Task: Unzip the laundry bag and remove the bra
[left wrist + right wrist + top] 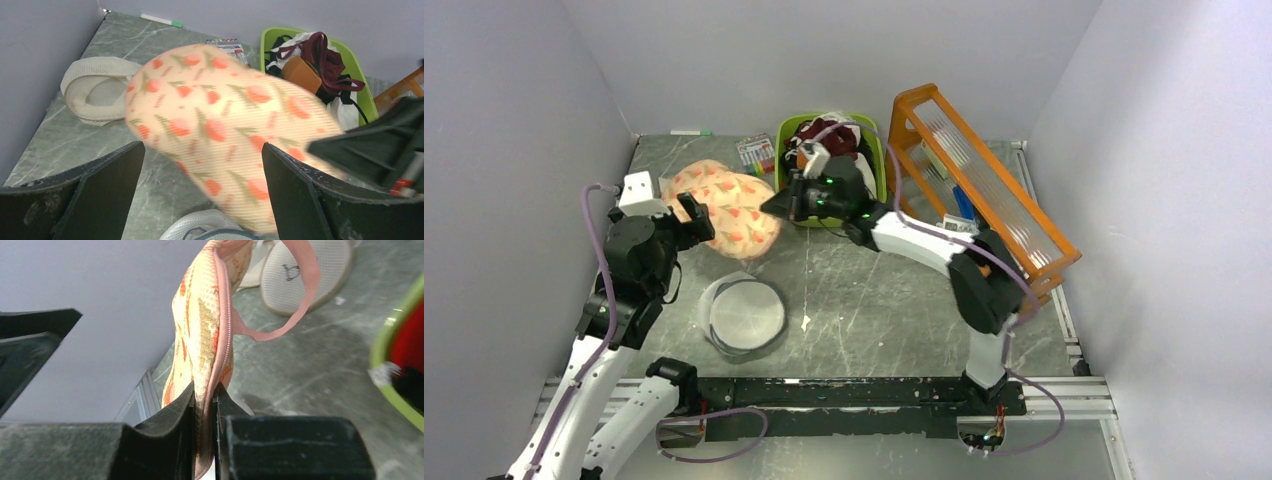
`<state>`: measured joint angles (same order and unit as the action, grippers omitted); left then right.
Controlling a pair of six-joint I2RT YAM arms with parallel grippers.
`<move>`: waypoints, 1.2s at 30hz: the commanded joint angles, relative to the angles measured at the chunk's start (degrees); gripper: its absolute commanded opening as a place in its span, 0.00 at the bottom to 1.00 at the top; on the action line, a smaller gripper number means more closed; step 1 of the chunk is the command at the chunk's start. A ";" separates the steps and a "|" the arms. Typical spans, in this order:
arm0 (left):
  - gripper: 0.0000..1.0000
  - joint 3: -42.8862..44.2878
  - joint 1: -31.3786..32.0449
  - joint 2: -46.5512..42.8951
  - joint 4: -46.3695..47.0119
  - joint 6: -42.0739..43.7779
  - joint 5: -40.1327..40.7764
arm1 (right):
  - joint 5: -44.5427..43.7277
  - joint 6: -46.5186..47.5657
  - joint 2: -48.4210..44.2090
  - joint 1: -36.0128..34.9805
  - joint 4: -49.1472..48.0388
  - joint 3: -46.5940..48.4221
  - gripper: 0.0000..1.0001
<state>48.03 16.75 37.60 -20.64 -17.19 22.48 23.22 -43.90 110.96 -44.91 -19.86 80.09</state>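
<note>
The laundry bag [724, 205], cream with red flowers, is held up on edge at the back left of the table. My right gripper [776, 205] is shut on the bag's pink zip edge [223, 325], which is pinched between its fingers [204, 400]; a pink loop strap [295, 315] hangs off the bag. My left gripper [696, 222] is open, its jaws wide apart just in front of the bag's near end [215, 125], touching nothing [202, 200]. The bag looks blurred in the left wrist view. I cannot make out the bra for certain.
A cream mesh padded item [95, 90] lies by the left wall behind the bag. A round white mesh disc with dark rim [744, 315] lies at the front left of the table. A green basket [876, 160] of garments stands at the back. An orange rack [984, 190] stands right.
</note>
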 commanded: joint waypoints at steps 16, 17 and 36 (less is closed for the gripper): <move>0.99 1.43 -0.89 13.68 3.68 1.66 -25.50 | -19.51 13.71 -39.04 8.00 32.56 -35.25 0.04; 0.99 1.77 -0.85 15.39 3.39 1.30 -27.21 | -20.52 13.31 -41.10 8.07 33.66 -36.14 0.04; 0.99 -10.94 19.38 26.41 10.45 -28.47 -35.78 | -19.24 11.58 -38.13 8.12 31.23 -41.38 0.09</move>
<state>41.12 34.83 65.06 -15.94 -38.35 -9.87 6.07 -32.75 71.40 -36.82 14.44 37.28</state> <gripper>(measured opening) 0.990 0.110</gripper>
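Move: Already pinched by its zip edge and held in the air, the laundry bag has its middle about 11 cm left and 2 cm ahead of the right hand, some 4 cm lower; from the left hand it is roughly 10 cm ahead, 2 cm right and 12 cm below. The clear table spot lies about 10 cm back, 15 cm right and 17 cm below the right hand. The mesh bag is 16 cm back and 9 cm left of that hand, the green basket 14 cm ahead and 14 cm right. Sweeping the laundry bag off to the right by about 25 cm, the right hand keeps its shut pinch on the zip edge, draws back some 11 cm and lowers it towards the clear table, fingers tipping down. The open left hand follows, slowly at first, some 20 cm right and 17 cm down, tilting down and turning clockwise to hover over the bag's left part. ##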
